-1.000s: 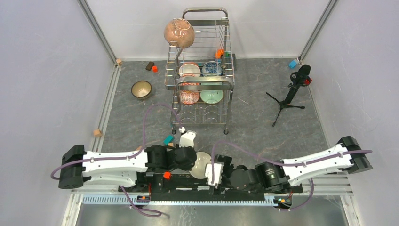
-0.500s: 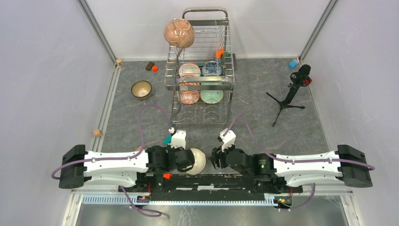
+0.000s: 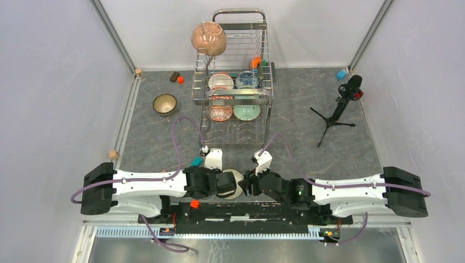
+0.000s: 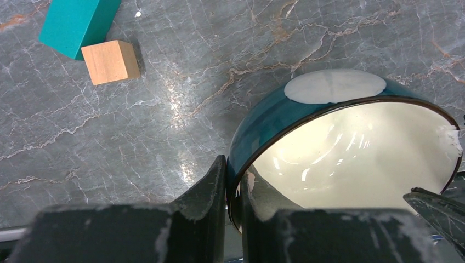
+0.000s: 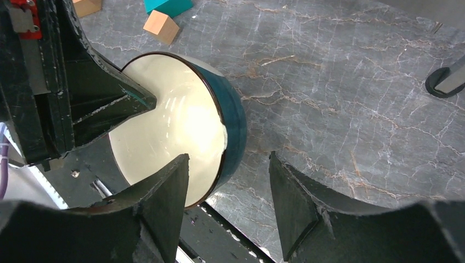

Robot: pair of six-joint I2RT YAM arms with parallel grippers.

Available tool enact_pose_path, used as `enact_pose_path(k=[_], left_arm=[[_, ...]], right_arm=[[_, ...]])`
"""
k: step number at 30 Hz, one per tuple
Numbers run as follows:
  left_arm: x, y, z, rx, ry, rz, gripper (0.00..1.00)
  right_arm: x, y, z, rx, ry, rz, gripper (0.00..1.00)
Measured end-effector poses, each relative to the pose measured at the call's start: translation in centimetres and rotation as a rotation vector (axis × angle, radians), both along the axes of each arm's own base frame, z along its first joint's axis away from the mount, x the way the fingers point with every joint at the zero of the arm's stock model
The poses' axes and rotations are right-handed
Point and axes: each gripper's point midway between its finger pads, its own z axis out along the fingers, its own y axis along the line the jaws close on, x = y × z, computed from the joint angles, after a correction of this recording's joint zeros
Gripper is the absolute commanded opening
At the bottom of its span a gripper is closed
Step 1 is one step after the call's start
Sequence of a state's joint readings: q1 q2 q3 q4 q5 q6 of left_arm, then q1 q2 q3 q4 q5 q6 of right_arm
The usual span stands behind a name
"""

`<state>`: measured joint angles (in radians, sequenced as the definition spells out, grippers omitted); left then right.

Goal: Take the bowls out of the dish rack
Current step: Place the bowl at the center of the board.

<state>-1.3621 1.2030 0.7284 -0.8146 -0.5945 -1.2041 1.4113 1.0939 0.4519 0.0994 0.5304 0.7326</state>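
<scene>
The teal-and-white bowl (image 3: 237,184) hangs tipped on its side just above the table's near edge. My left gripper (image 4: 234,181) is shut on its rim, one finger inside and one on the teal wall (image 4: 263,118). My right gripper (image 5: 227,159) is open at the bowl's (image 5: 175,118) opposite side, with the rim standing between its spread fingers and no contact showing. The dish rack (image 3: 238,96) stands at the back. It holds white (image 3: 221,81), blue-patterned (image 3: 247,79), red-patterned (image 3: 221,112) and pale green (image 3: 247,112) bowls. A pink-brown speckled bowl (image 3: 209,38) perches on its top corner.
A dark patterned bowl (image 3: 164,103) sits on the table left of the rack. A microphone tripod (image 3: 335,109) stands at the right. A teal block (image 4: 77,22) and a wooden cube (image 4: 111,61) lie near my left gripper. Other small blocks (image 3: 176,77) lie by the back wall.
My right gripper moved down to the bowl's right side and its jaws narrowed. The left gripper shifted the held bowl slightly back.
</scene>
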Motion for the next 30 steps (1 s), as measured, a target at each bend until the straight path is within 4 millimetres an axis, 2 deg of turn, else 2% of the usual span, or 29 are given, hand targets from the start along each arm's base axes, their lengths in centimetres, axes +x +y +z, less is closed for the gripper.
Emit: enact_pose_path(k=[4, 7, 15, 19, 21, 24, 27, 30], left_arm=[[0.0, 0.1, -0.1, 0.001, 0.002, 0.007, 0.02], [0.0, 0.1, -0.1, 0.001, 0.004, 0.009, 0.02], [-0.1, 0.0, -0.1, -0.004, 0.005, 0.013, 0.02], [-0.1, 0.1, -0.1, -0.003, 0.008, 0.012, 0.02], [-0.1, 0.0, -0.1, -0.004, 0.009, 0.012, 0.02], [-0.1, -0.2, 0.0, -0.017, 0.006, 0.014, 0.02], [-0.1, -0.4, -0.1, -0.023, 0.008, 0.013, 0.07], [-0.2, -0.7, -0.3, -0.041, 0.014, 0.010, 0.22]], right_arm=[[0.0, -0.1, -0.9, -0.035, 0.000, 0.002, 0.43], [0.0, 0.0, -1.7, -0.069, 0.004, 0.004, 0.37], [0.2, 1.0, -2.1, -0.111, 0.001, 0.010, 0.34], [0.3, 1.1, -2.6, -0.140, 0.004, 0.009, 0.28], [0.4, 1.1, -2.7, -0.147, 0.003, 0.004, 0.20], [0.7, 1.0, -2.9, -0.160, 0.001, -0.011, 0.00], [0.8, 0.8, -2.9, -0.175, 0.000, -0.015, 0.00], [0.8, 0.5, -3.1, -0.193, -0.001, -0.020, 0.00]])
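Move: The left hand already pinches the blue-green bowl by its left rim, with the bowl's middle about 6 cm to its right, 1 cm ahead and 3 cm below. From the open right hand that middle lies some 5 cm left, 1 cm ahead and 6 cm below. About 7 cm below the left hand, the wooden cube sits 8 cm ahead and 8 cm left, the teal block 11 cm ahead and 10 cm left. While the left hand keeps its pinch and stays nearly in place, the right hand sinks about 3 cm onto the bowl's free right rim, its forward-and-left-pointing fingers dipping some 10 degrees more steeply towards the bowl. Its fingers close as it goes down, from well open to nearly shut, so that one ends inside the bowl and the other outside, beginning a pinch on the rim opposite the left hand's. ##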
